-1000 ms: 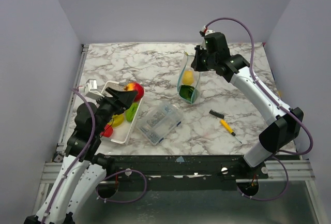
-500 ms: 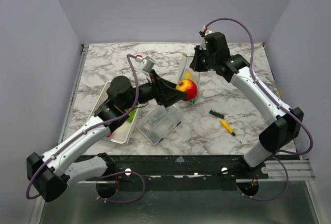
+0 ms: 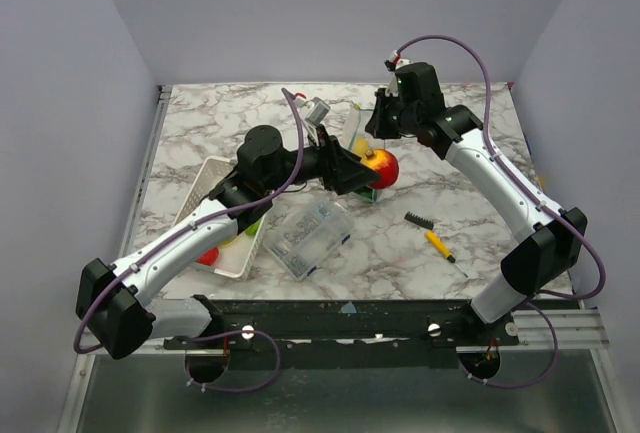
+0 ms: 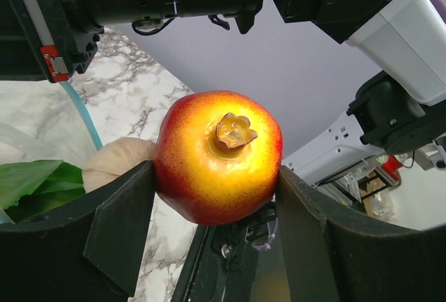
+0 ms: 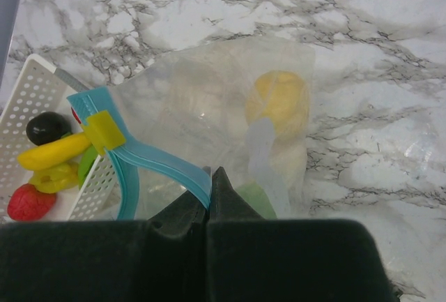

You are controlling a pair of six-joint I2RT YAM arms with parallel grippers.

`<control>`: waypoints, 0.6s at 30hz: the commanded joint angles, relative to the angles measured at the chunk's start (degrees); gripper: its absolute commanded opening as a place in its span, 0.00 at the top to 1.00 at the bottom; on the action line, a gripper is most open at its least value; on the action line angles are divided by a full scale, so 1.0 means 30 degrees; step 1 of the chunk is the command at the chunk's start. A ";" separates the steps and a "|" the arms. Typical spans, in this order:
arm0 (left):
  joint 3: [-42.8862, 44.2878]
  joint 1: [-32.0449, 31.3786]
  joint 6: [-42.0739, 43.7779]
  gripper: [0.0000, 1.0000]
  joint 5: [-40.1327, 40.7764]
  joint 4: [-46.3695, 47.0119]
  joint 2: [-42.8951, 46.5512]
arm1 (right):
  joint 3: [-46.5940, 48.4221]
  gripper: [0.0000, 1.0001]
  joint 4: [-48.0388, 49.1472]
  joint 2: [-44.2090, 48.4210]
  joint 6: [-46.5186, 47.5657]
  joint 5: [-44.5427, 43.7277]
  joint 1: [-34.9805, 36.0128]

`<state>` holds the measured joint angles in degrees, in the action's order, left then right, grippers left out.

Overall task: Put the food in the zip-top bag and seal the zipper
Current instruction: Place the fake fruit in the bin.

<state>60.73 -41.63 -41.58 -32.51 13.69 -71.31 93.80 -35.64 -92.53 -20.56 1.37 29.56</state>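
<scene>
My left gripper (image 3: 372, 167) is shut on a red-and-yellow pomegranate (image 3: 381, 168) and holds it in the air beside the zip-top bag (image 3: 352, 131). In the left wrist view the pomegranate (image 4: 217, 155) fills the gap between both black fingers (image 4: 122, 222). My right gripper (image 5: 210, 178) is shut on the bag's light blue zipper (image 5: 164, 159) and holds the mouth up. Through the clear bag (image 5: 209, 93) I see a yellow fruit (image 5: 277, 103) and a green piece (image 5: 255, 197). More food lies in the white tray (image 3: 213, 175): a banana (image 5: 52, 151) and a red piece (image 5: 28, 201).
A clear rigid box (image 3: 308, 236) lies in front of the bag, between the tray and a small black brush (image 3: 432, 238). My left arm stretches diagonally over the tray and the box. Grey walls enclose the marble table on three sides.
My left arm lifted the pomegranate off the tray and swung it right and forward to the bag. The right gripper stayed put, holding the zipper.
</scene>
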 commanded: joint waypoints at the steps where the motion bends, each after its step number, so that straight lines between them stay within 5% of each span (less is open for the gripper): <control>1: 0.0269 0.0216 0.0965 0.93 0.1291 -0.1013 0.1517 | 0.0312 1.00 0.0379 0.0588 -0.0112 0.0394 0.0043; 9: -0.1724 0.1965 0.2127 1.00 0.6023 -0.7166 0.6638 | 0.0183 1.00 0.0594 0.0351 0.0014 0.0538 0.0042; 18: -0.4190 0.5047 -0.0750 1.00 1.3987 -1.6584 0.9627 | -0.0109 1.00 0.0957 0.0141 -0.0002 0.0566 0.0043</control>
<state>53.76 -29.32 -38.79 -6.79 -18.06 -44.49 93.78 -35.46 -92.53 -20.53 1.83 29.56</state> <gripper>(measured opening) 0.653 0.005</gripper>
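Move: The bin's middle lies about 33 cm to the left of the left hand, which still holds the pomegranate, some 8 cm ahead and roughly 30 cm below. The zip-top bag is about 13 cm straight ahead and 18 cm below; the clear box is around 12 cm to the left, 3 cm ahead and 33 cm below. From the right hand, the bin lies some 34 cm left, 8 cm back and 22 cm down. Leftward, starting slowly and gaining speed, the left hand carries the pomegranate about 16 cm away from in front of the bag, over the clear box's far side towards the bin. It first rises a couple of centimetres, then sinks to some 3 cm below its starting height, while the wrist swings roughly 40 degrees counter-clockwise. Its fingers keep their grip; the right hand stays in place, still pinching the bag's rim. ##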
